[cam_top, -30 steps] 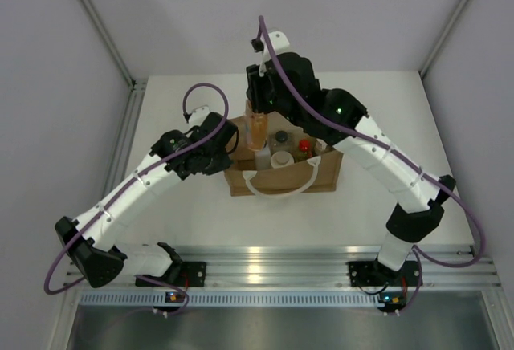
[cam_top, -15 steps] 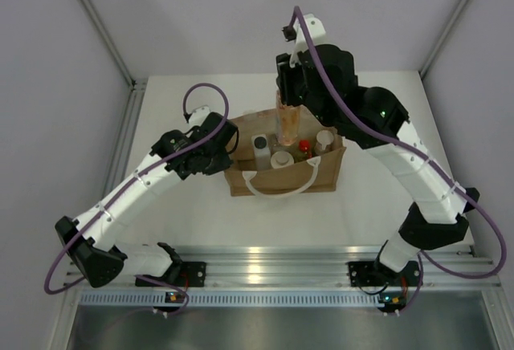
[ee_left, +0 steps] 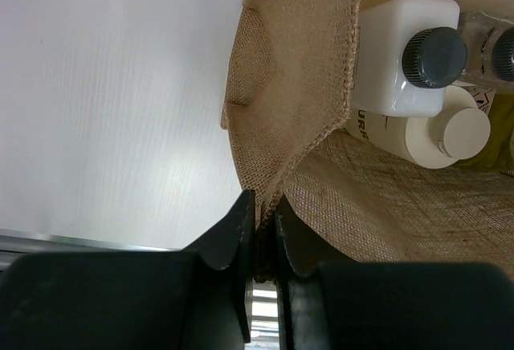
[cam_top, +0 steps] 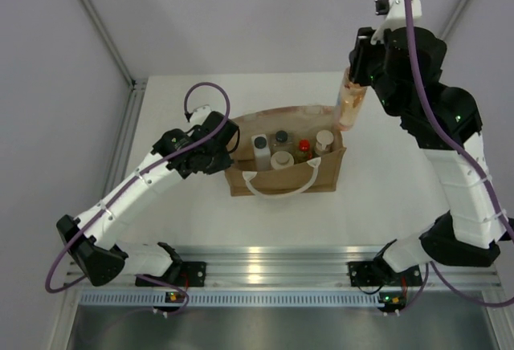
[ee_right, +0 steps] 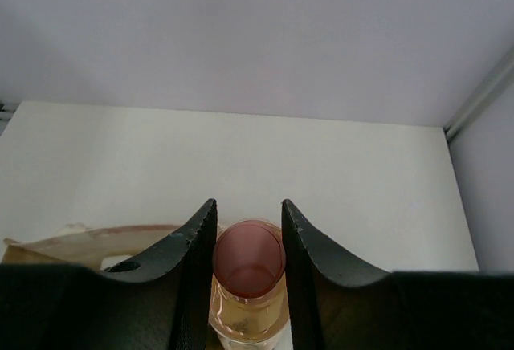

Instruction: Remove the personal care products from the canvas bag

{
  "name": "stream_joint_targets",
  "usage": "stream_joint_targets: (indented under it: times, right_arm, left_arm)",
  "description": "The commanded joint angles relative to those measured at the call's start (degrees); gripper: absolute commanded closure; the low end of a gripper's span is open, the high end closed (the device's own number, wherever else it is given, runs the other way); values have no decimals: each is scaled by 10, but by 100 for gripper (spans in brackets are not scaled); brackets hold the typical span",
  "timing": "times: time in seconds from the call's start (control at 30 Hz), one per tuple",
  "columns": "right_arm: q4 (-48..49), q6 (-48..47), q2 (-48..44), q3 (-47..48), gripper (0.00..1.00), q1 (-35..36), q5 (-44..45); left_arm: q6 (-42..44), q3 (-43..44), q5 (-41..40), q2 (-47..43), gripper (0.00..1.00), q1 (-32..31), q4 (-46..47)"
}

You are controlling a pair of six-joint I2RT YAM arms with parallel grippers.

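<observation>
The tan canvas bag (cam_top: 321,175) stands mid-table with its white loop handle (cam_top: 283,189) to the front. My left gripper (cam_top: 227,148) is shut on the bag's left rim (ee_left: 277,175). Inside the bag stand a white bottle with a dark cap (ee_left: 405,53), a cream cylinder (ee_left: 450,133), a clear bottle with a dark cap (cam_top: 281,138) and a red-capped one (cam_top: 303,147). My right gripper (ee_right: 249,242) is shut on the pink cap (ee_right: 249,255) of the orange bottle (cam_top: 351,105), which hangs in the air above the bag's back right corner.
Metal frame posts (cam_top: 96,21) run along both sides of the white table (cam_top: 185,213). A silver rail (cam_top: 265,263) crosses the near edge between the arm bases. Bare white tabletop (ee_right: 241,157) lies behind and to the right of the bag.
My right gripper has lifted the orange bottle up out of the bag and carried it to the right. The left gripper has stayed on the bag's rim.
</observation>
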Motion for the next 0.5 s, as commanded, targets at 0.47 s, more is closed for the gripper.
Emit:
stream_joint_targets:
  times: [0.47]
  right_arm:
    - [198, 6, -166, -299, 100, -221, -61]
  left_arm:
    - [10, 17, -13, 7, 100, 0, -7]
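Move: The right gripper already holds the pink-capped bottle by its cap, above the bag's right edge. The bare table it is bound for lies some 15 cm to its right, about level ahead, and roughly 47 cm below. The canvas bag's middle is about 15 cm left, 3 cm back and 39 cm down; the white-capped bottle inside it is 4 cm left, 1 cm back and 34 cm down. From the left gripper, on the bag's left rim, that bare spot lies about 45 cm right, 7 cm ahead and 20 cm down. Swing the right gripper about 11 cm to the right, away from the canvas bag towards the bare table beside it. Keep it almost level at first, then curve down some 7 cm. Hold the pink-capped bottle's cap steadily between the fingers, turn the wrist about 15 degrees clockwise and let the fingers tip slightly downward. ##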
